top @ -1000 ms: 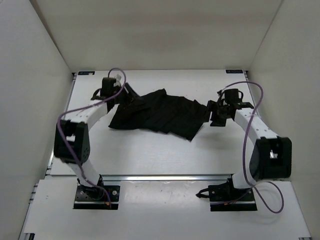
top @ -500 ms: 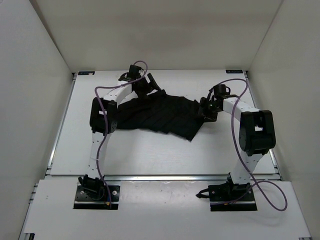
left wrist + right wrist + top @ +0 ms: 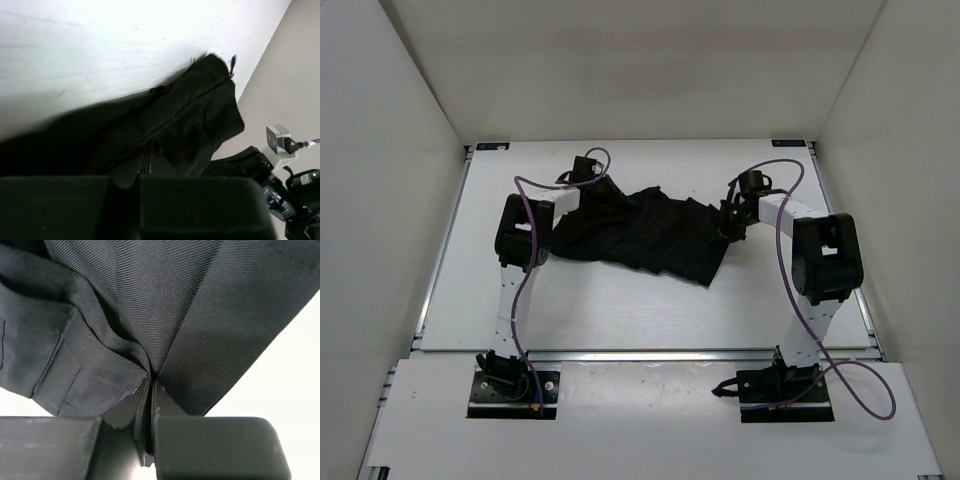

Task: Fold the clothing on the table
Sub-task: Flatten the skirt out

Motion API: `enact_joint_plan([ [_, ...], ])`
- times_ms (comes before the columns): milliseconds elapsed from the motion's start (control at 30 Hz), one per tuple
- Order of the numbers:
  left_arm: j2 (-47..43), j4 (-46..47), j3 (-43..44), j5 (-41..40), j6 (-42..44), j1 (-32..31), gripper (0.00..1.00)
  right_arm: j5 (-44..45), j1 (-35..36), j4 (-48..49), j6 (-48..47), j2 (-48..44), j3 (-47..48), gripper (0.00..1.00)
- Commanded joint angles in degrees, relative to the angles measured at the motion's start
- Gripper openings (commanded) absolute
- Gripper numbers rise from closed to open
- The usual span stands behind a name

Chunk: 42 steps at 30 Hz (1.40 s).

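The black clothing (image 3: 645, 232) lies wrinkled across the far middle of the white table (image 3: 620, 310). At its far left corner my left gripper (image 3: 592, 197) is shut on the fabric; in the left wrist view the jaws (image 3: 145, 160) pinch a fold of clothing (image 3: 190, 120) beside a zipper line. My right gripper (image 3: 725, 222) is shut on the clothing's right edge. The right wrist view shows the cloth (image 3: 150, 305) bunched into the closed jaws (image 3: 151, 382), with creases fanning out from the pinch.
White walls (image 3: 400, 130) enclose the table on the left, back and right. An aluminium rail (image 3: 650, 354) runs along the near edge in front of both arm bases. Purple cables (image 3: 800, 190) loop off each arm. The right arm's wrist (image 3: 285, 195) shows in the left wrist view.
Both arms have swung inward over the clothing's two far ends. Both grippers have closed on the fabric, and the clothing's left and right edges have bunched slightly.
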Motion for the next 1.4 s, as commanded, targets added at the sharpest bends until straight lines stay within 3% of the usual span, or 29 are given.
enact_joint_plan([
  [0, -0.09, -1.83, 0.38, -0.66, 0.97, -0.36, 0.00, -2.23, -0.01, 0.98, -1.16, -0.31, 2.49, 0.00],
  [100, -0.35, -4.29, 3.27, -1.36, 1.15, -0.27, 0.00, -6.88, -0.80, 2.57, -1.51, -1.98, 4.07, 0.00],
  [233, 0.17, -28.96, 13.28, -16.43, 13.15, -1.06, 0.00, -11.27, -2.12, 2.92, 0.08, -7.16, 4.61, 0.00],
  [267, -0.52, -33.87, 15.22, -19.45, 15.20, -1.24, 0.05, -11.37, -2.12, 2.22, -0.71, -9.17, 3.39, 0.00],
  [300, -1.23, -34.97, 14.02, -23.04, 18.53, -1.93, 0.17, -11.11, -1.43, 1.78, -0.81, -10.15, 2.68, 0.00],
  [333, -3.84, -35.06, 12.53, -25.25, 20.21, -2.12, 0.35, -10.76, -0.38, 1.34, -1.85, -12.07, 0.76, 0.00],
  [367, -6.83, -33.67, 8.51, -26.15, 20.84, -2.03, 0.38, -10.41, 0.24, 1.60, -2.12, -14.53, -2.13, 0.00],
  [467, -12.47, -29.19, -1.69, -27.38, 22.33, -1.77, 0.39, -7.60, 4.90, 3.96, -1.16, -19.02, -10.39, 0.00],
  [633, -15.90, -30.93, -13.39, -29.49, 26.28, -1.68, 0.40, -7.86, 10.08, 8.28, 2.35, -22.99, -20.17, 0.00],
  [700, -21.50, -30.42, -17.96, -30.20, 27.08, -2.64, 0.40, -7.24, 10.71, 8.45, 1.48, -24.13, -23.06, 0.00],
  [767, -26.86, -28.74, -20.96, -31.51, 26.74, -3.52, 0.47, -8.02, 10.53, 9.07, 1.57, -24.92, -24.47, 0.00],
  [867, -31.72, -29.87, -16.96, -31.35, 26.82, -3.52, 0.53, -8.30, 10.18, 9.59, 0.61, -23.70, -26.42, 0.00],
  [900, -30.34, -34.14, -9.97, -31.51, 27.34, -4.05, 0.54, -7.60, 10.01, 9.77, 0.08, -21.95, -26.59, 0.00],
  [1033, -25.68, -39.01, 0.36, -33.36, 30.06, -4.85, 0.57, -7.41, 10.09, 10.74, -0.46, -19.04, -27.04, 0.00],
  [1367, -15.57, -38.76, 0.82, -35.90, 31.22, -8.96, 0.60, -8.56, 11.06, 13.82, 1.48, -17.46, -28.00, 0.01],
])
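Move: The skirt's far-left part is pinched in my left hand; its middle lies about 8 cm back and 5 cm right, and its near-left corner some 15 cm back and 19 cm left. My right hand holds the skirt's right edge and takes it to where the near-right corner now lies, about 13 cm back, 6 cm left and 3 cm lower; the far-right corner is about 8 cm ahead and 3 cm left of that hand. Keeping my right-hand pinch on the skirt's edge, I lift it about 8 cm, draw it back some 13 cm and slightly left, then lower it to the table. My left hand opens partway, sweeps low back and left across the skirt, rolls some 40 degrees until its fingers point down, then rises, returns forward and dips, still open, above the far edge. ##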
